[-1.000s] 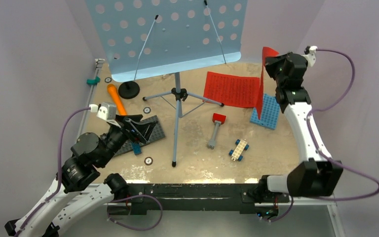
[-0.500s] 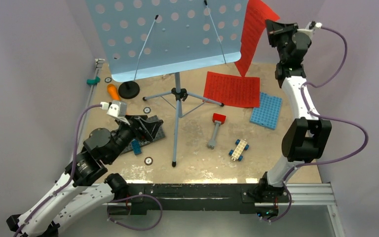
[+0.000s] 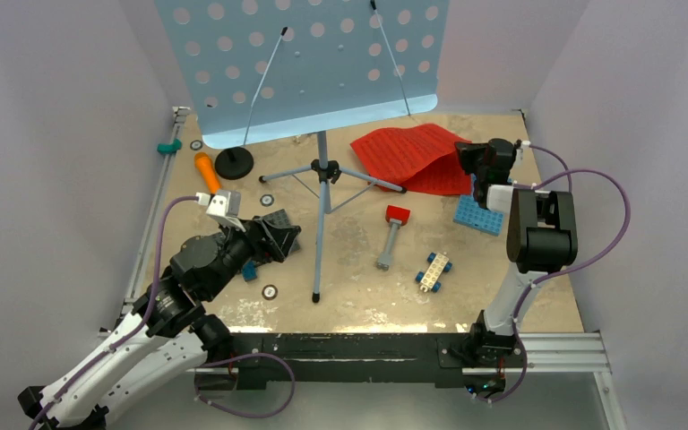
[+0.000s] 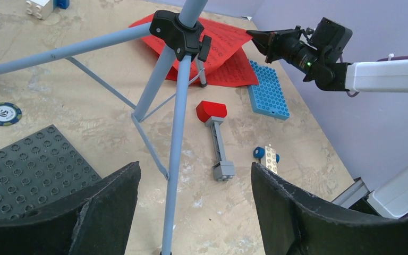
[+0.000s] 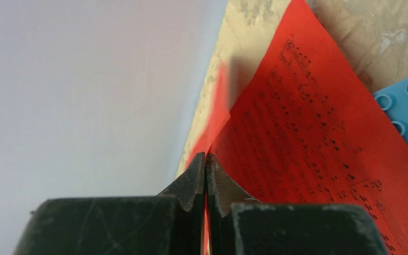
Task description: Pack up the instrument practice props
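Note:
The pale-blue perforated music stand (image 3: 305, 63) rises at the back on its grey tripod (image 3: 324, 168). My left gripper (image 3: 279, 240) is open just left of the tripod's front leg (image 4: 172, 175), which shows in the gap beyond its fingertips (image 4: 194, 167) without touching them. My right gripper (image 3: 466, 159) is shut on the edge of a red sheet-music page (image 5: 308, 133) that arches over a second red page (image 3: 408, 157) flat on the table. The orange microphone (image 3: 206, 170) and the black round-based mic stand (image 3: 234, 163) are at the back left.
A red-headed grey hammer (image 3: 392, 231) and a small wheeled brick car (image 3: 433, 269) lie right of the tripod. A blue studded plate (image 3: 477, 213) sits under my right arm. A dark grey plate (image 4: 26, 170) lies beneath my left gripper. Poker chips (image 3: 270, 291) are scattered about.
My right arm swung the red page from high in the air down onto the other page. My left gripper moved down, staying open.

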### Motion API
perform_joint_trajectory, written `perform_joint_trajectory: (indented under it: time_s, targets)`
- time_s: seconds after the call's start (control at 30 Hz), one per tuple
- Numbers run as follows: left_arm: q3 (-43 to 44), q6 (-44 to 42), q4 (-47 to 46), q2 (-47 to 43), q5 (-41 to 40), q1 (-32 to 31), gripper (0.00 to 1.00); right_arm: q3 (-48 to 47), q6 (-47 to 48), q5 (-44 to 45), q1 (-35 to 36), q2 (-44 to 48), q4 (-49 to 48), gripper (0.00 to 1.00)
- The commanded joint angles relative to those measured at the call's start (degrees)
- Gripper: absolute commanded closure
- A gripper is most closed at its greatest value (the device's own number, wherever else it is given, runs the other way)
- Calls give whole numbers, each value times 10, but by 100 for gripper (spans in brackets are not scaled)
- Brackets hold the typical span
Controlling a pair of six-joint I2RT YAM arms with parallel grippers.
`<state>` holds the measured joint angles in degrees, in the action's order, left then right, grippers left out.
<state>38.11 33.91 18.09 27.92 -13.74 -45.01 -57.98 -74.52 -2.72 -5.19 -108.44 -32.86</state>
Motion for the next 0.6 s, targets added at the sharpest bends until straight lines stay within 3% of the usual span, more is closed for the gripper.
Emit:
perform_joint_trajectory:
  time_s: [0.0,0.37,0.5,0.57]
  targets:
    - [-5,24,-35,9,2,-1,21,19,12,38,0,39,-74,100]
    - [-15,33,-32,10,0,-1,21,19,53,47,0,42,63,98]
    - [-15,44,-17,10,-1,-2,21,-15,65,28,0,27,125,65]
    - [-15,47,-12,7,-3,-1,20,-20,65,29,0,27,144,56]
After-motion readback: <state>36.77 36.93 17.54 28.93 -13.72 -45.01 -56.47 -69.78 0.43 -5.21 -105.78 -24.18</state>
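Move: The right hand holds the upper red music sheet by its right-hand edge. The lower red sheet, where it is being laid, has its middle about 9 cm to the left, 1 cm back and some 9 cm below. The blue plate is roughly 11 cm back and 5 cm right, the music stand's nearest foot about 8 cm back and 15 cm left. From the left hand, the lower sheet is some 32 cm ahead and 27 cm right, well below. Still pinching the upper red sheet's edge, the right hand eases back about 2 cm and slightly right, rising a centimetre before it sinks roughly 4 cm towards the lower sheet, its tips dipping a little. Near the bottom the fingers open to over a third, ending their pinch on the paper while still around its edge. ##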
